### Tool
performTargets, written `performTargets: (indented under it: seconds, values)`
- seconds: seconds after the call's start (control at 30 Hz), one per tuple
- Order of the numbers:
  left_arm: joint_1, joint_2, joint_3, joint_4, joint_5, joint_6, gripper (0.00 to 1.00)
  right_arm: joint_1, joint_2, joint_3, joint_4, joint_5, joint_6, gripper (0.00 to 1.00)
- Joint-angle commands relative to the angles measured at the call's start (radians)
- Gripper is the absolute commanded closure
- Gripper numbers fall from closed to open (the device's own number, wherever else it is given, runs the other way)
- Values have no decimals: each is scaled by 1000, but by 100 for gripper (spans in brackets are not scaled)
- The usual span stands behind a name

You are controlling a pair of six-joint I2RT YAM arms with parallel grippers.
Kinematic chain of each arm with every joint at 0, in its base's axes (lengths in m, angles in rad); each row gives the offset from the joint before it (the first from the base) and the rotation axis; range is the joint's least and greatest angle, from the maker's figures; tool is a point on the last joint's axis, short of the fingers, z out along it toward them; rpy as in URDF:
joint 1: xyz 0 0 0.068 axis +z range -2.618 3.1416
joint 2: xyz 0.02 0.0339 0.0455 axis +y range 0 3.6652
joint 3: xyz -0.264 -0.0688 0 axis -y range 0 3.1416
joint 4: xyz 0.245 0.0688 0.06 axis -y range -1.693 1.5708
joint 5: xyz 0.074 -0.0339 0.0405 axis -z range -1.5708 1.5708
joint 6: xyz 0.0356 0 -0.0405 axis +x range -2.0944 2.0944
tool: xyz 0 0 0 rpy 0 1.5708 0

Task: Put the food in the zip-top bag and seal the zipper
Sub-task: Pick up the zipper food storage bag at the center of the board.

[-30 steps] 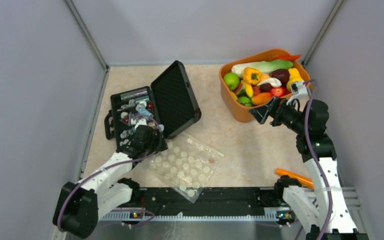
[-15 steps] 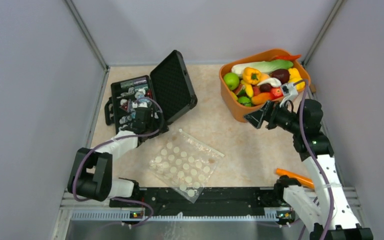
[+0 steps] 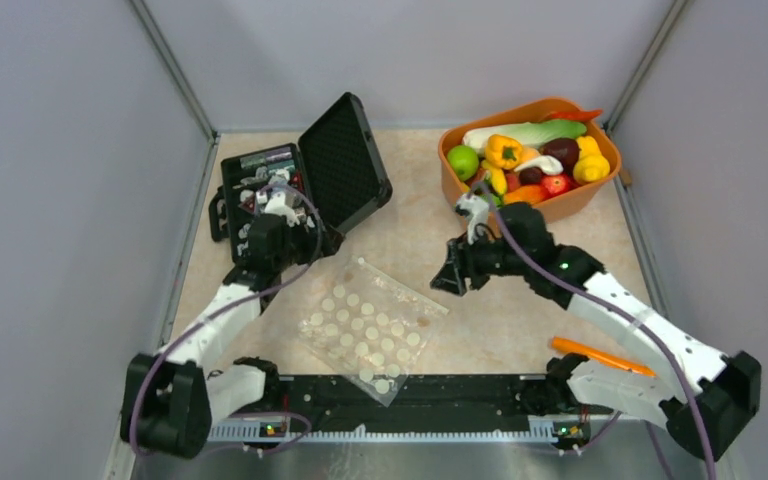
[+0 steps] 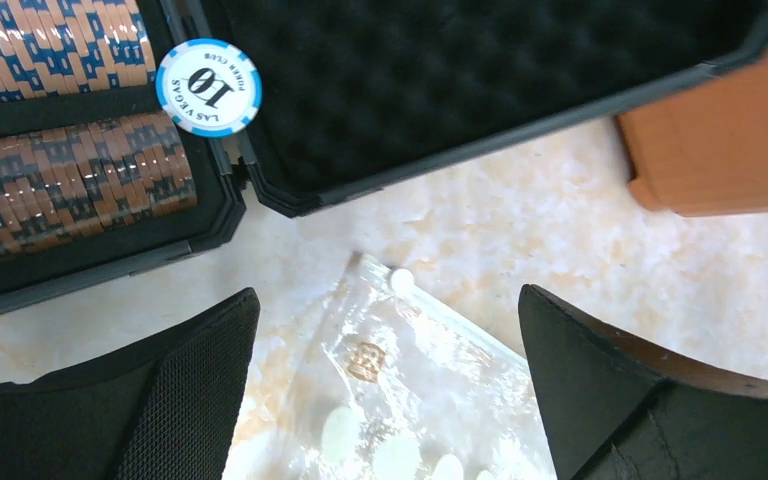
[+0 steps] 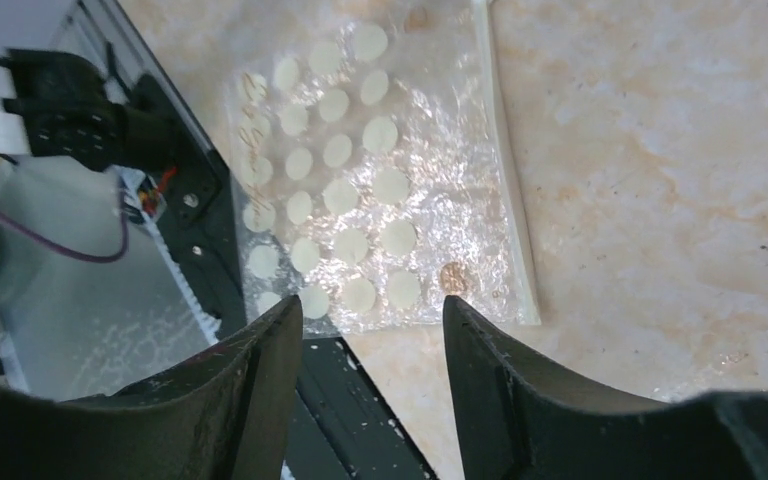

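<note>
The zip-top bag (image 3: 372, 330) lies flat and empty on the table, near the front rail. Its zipper (image 5: 508, 200) runs along the far-right edge. The food (image 3: 525, 155) is piled in the orange tub (image 3: 560, 103) at the far right. My left gripper (image 3: 295, 250) is open and empty, hovering over the bag's far corner (image 4: 390, 330) by the black case. My right gripper (image 3: 448, 278) is open and empty, above the table just right of the bag's right corner; the bag (image 5: 360, 190) shows beyond its fingertips.
The open black case (image 3: 300, 190) with poker chips (image 4: 208, 87) stands far left, its foam lid raised. An orange elongated item (image 3: 590, 355) lies near the right arm's base. The black front rail (image 3: 410, 395) runs under the bag's near corner.
My right arm has swung away from the orange tub, left and down to the table beside the bag. My left gripper has moved from the bag's left edge up to the case's front.
</note>
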Motion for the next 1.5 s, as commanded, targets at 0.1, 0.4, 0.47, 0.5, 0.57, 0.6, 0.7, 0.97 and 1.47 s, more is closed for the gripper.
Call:
performTargets:
  seconds: [0.1, 0.4, 0.47, 0.5, 0.57, 0.6, 0.7, 0.97, 1.47]
  values:
    - [5, -253, -81, -87, 13, 18, 1, 141, 270, -25, 140, 226, -1, 55]
    - [5, -407, -106, -157, 20, -26, 1, 148, 561, 3, 238, 289, -21, 56]
    - [5, -415, -103, -170, 23, -29, 1, 148, 597, 13, 251, 301, -22, 56]
    - [5, -415, -103, -176, 25, -29, 1, 147, 612, 14, 261, 295, -23, 56]
    - [5, -417, -101, -188, 28, -29, 1, 147, 636, 19, 269, 288, -28, 56]
    - [5, -418, -100, -195, 31, -29, 1, 146, 646, 22, 271, 291, -32, 56]
    - [5, -427, -100, -206, 39, -28, 1, 146, 672, 30, 265, 292, -42, 57]
    - [5, -419, -79, -215, 71, -19, 1, 147, 651, -7, 295, 245, -70, 75]
    - [3, -379, -37, -213, 208, -54, 1, 148, 452, -158, 462, 184, 17, 100]
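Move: The right end of the bag's zipper lies some 20 cm below my right hand, about 3 cm ahead and 2 cm to its left. The bag's middle is roughly 16 cm to that hand's left and 3 cm back. The orange basket stands some 30 cm ahead and 16 cm to its right. From my left hand, the zipper's left end is about 6 cm right, 2 cm ahead and 11 cm below; the case lid rises some 17 cm ahead, 4 cm right. I drop my half-open right hand nearly 20 cm, easing a few centimetres forward and left, with the fingers tipping some 25 degrees steeper onto the zipper edge near its right end. There I shut them, pinching the edge, and lift about 2.5 cm, drawing slightly back. Meanwhile my left hand, wide open, backs off some 7 cm from the lid over the bag, rising at first. ##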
